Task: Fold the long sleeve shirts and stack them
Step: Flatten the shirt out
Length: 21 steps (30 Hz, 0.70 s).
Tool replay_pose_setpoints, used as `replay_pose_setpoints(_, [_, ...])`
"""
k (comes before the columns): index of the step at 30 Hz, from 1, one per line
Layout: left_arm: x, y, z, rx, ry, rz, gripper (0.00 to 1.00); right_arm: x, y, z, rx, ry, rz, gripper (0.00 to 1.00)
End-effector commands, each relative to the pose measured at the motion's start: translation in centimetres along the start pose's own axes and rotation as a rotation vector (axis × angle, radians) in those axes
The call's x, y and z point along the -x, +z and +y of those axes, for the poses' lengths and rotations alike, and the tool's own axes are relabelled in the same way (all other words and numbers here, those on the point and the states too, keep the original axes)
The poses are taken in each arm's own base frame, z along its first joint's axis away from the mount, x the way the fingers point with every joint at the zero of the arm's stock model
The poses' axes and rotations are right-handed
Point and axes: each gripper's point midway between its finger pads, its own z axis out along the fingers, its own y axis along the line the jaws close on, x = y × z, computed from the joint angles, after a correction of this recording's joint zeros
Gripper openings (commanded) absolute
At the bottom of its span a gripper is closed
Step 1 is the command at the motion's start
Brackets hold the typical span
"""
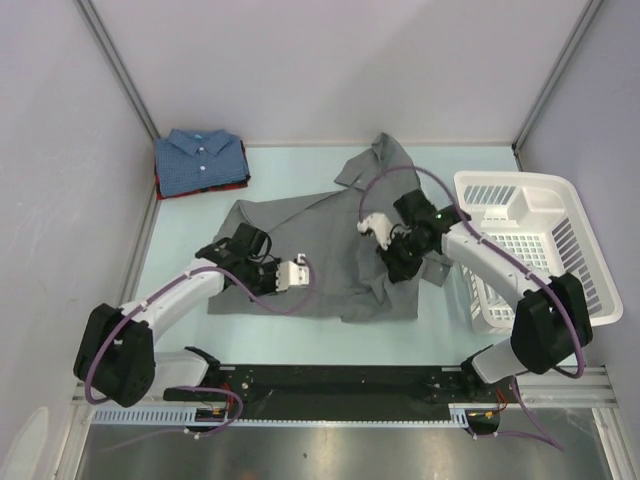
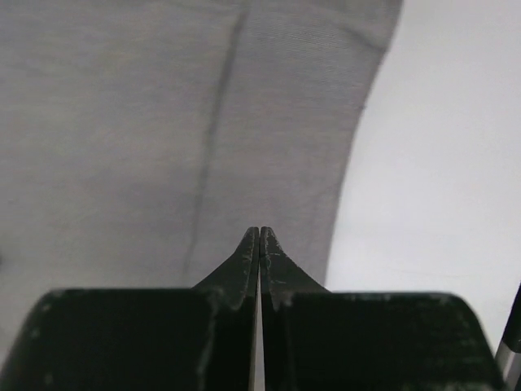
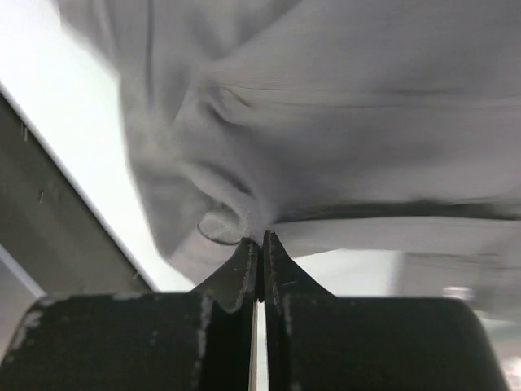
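A plain grey long sleeve shirt (image 1: 320, 255) lies spread in the middle of the table, collar toward the back. My left gripper (image 1: 268, 278) is over its near left part. In the left wrist view that gripper (image 2: 260, 232) is shut, tips just above the flat grey cloth (image 2: 122, 122) near its edge. My right gripper (image 1: 395, 262) is at the shirt's right side. The right wrist view shows it (image 3: 262, 236) shut on a puckered fold of the grey cloth (image 3: 366, 122). A folded blue shirt (image 1: 200, 160) rests on a dark red one (image 1: 160, 188) at the back left.
A white slatted basket (image 1: 512, 181) stands at the right edge, beside the right arm. Pale walls with metal posts close off the table (image 1: 290, 165) at the left, back and right. A black rail with the arm bases runs along the near edge.
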Motion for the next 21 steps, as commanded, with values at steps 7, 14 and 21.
replay_pose_setpoints(7, [3.5, -3.0, 2.4, 0.008, -0.016, -0.121, 0.62, 15.8, -9.9, -12.0, -0.31, 0.172, -0.531, 0.0])
replay_pose_setpoints(14, [2.8, -1.2, 4.8, 0.049, -0.098, -0.093, 0.9, 24.7, -12.3, -25.7, -0.541, 0.326, -0.839, 0.0])
replay_pose_setpoints(21, [0.7, -0.8, 9.1, 0.154, -0.272, -0.071, 0.88, 24.7, -9.1, -28.5, -0.426, 0.309, -0.616, 0.8])
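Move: The right hand pinches the grey shirt's near right part; the shirt's far end lies about 34 cm ahead and 4 cm left of this hand, some 7 cm lower. The folded cuff is roughly 28 cm ahead, 12 cm left; the right sleeve end 2 cm ahead, 9 cm right. From the shut left hand, the near hem is 5 cm back, straight in line; the far end 34 cm ahead, 26 cm right; both about 3 cm below. Right hand sweeps pinched cloth up and some 37 cm forward, opening late; left opens, moving about 5 cm forward. ##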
